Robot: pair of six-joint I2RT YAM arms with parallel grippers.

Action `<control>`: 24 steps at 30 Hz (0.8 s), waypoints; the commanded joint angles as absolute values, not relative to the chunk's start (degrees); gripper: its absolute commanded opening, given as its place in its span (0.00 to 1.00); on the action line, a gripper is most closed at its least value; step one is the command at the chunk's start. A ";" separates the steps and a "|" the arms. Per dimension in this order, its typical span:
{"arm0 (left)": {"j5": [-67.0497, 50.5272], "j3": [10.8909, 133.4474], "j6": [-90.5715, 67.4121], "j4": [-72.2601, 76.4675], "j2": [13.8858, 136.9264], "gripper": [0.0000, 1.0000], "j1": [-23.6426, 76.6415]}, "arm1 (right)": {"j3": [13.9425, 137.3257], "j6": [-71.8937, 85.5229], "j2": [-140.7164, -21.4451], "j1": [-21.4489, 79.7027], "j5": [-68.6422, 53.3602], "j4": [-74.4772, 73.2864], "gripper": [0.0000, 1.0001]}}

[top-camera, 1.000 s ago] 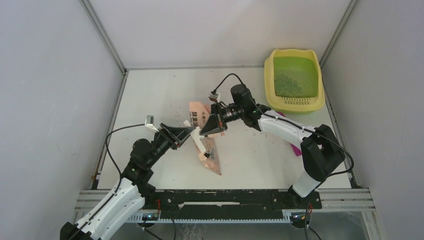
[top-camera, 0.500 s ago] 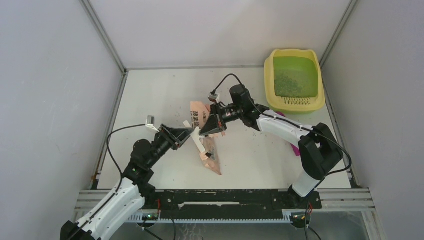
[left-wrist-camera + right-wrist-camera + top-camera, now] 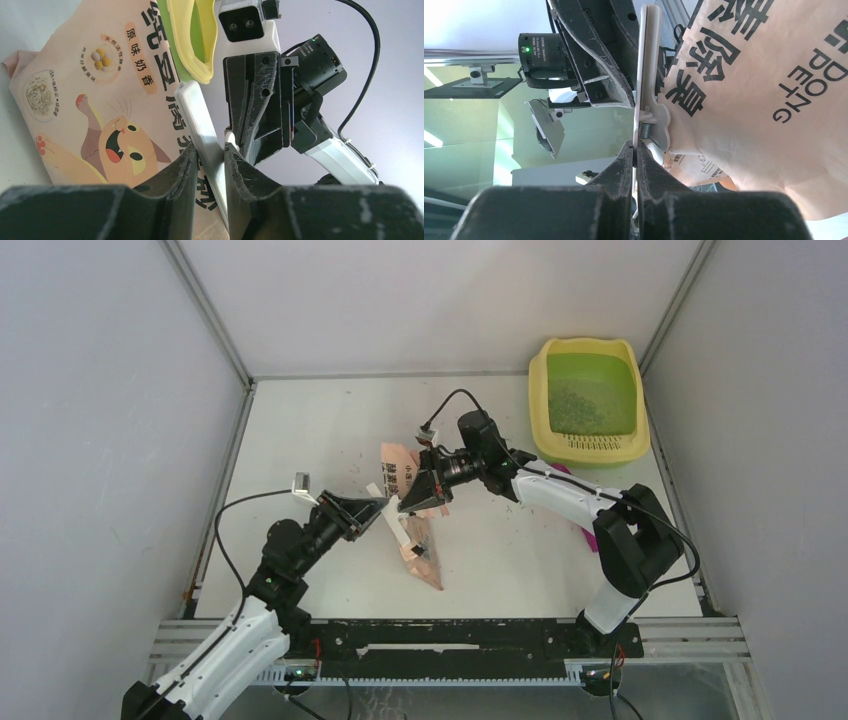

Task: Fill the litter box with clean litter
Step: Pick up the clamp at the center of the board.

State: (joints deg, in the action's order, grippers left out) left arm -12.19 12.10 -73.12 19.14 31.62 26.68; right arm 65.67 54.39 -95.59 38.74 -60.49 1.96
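Note:
The litter box (image 3: 541, 412) stands at the table's back right, yellow-rimmed with a green basin holding a thin layer of litter (image 3: 572, 406). Mid-table, a peach-pink printed bag (image 3: 402, 462) is held up with a long white clip (image 3: 398, 527) across it. My left gripper (image 3: 378, 508) is shut on the clip's bar (image 3: 198, 120), which fills the gap between its jaws (image 3: 210, 150). From the other side, my right gripper (image 3: 411, 502) is shut on the clip's thin flat end (image 3: 644, 75), close under its spring (image 3: 636, 147). The bag's contents are hidden.
A magenta scoop (image 3: 590, 536) lies on the table under the right arm's forearm. Stray granules (image 3: 480, 502) dot the white tabletop around the bag. Grey walls close in the left, back and right sides.
The left gripper's jaws have narrowed onto the clip's bar. Both arms and the bag have barely shifted.

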 commanded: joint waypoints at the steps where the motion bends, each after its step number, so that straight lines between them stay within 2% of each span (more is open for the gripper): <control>1: -12.79 10.66 -73.46 20.72 30.99 0.29 26.04 | 66.02 54.87 -95.41 39.33 -61.00 5.84 0.13; 5: -12.71 10.34 -73.83 20.74 30.33 0.29 25.75 | 66.04 54.17 -95.37 39.20 -61.04 4.82 0.26; 8: -12.86 10.23 -73.88 20.75 30.48 0.29 25.58 | 66.03 53.01 -95.12 39.03 -60.75 3.34 0.31; 24: -13.34 10.03 -74.00 21.13 30.77 0.29 25.05 | 66.05 48.94 -93.87 36.61 -59.95 -2.35 0.35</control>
State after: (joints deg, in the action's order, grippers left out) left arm -12.29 11.25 -73.63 19.11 30.96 25.69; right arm 65.67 51.00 -95.59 37.08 -60.07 -2.07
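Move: The left fingers still hold the clamp, its middle about 3 cm back and 2 cm right of that hand. From the right hand, whose tips are all but shut on the clamp's thin edge, the clamp's middle lies some 2 cm back and 1 cm left, level in height. The litter bag is right below, its middle about 11 cm down, 1 cm back and 2 cm right; the purple scoop lies about 34 cm right, straight across and 20 cm lower. The right hand opens its nearly shut fingers to about a third, loosening its pinch on the clamp's thin edge, and stays in place while they part. It then eases roughly 1.5 cm down, to the right and forward with hardly any turn, the open tips coming to either side of the clamp by its spring while the left hand keeps its grip on the clamp almost without moving. ##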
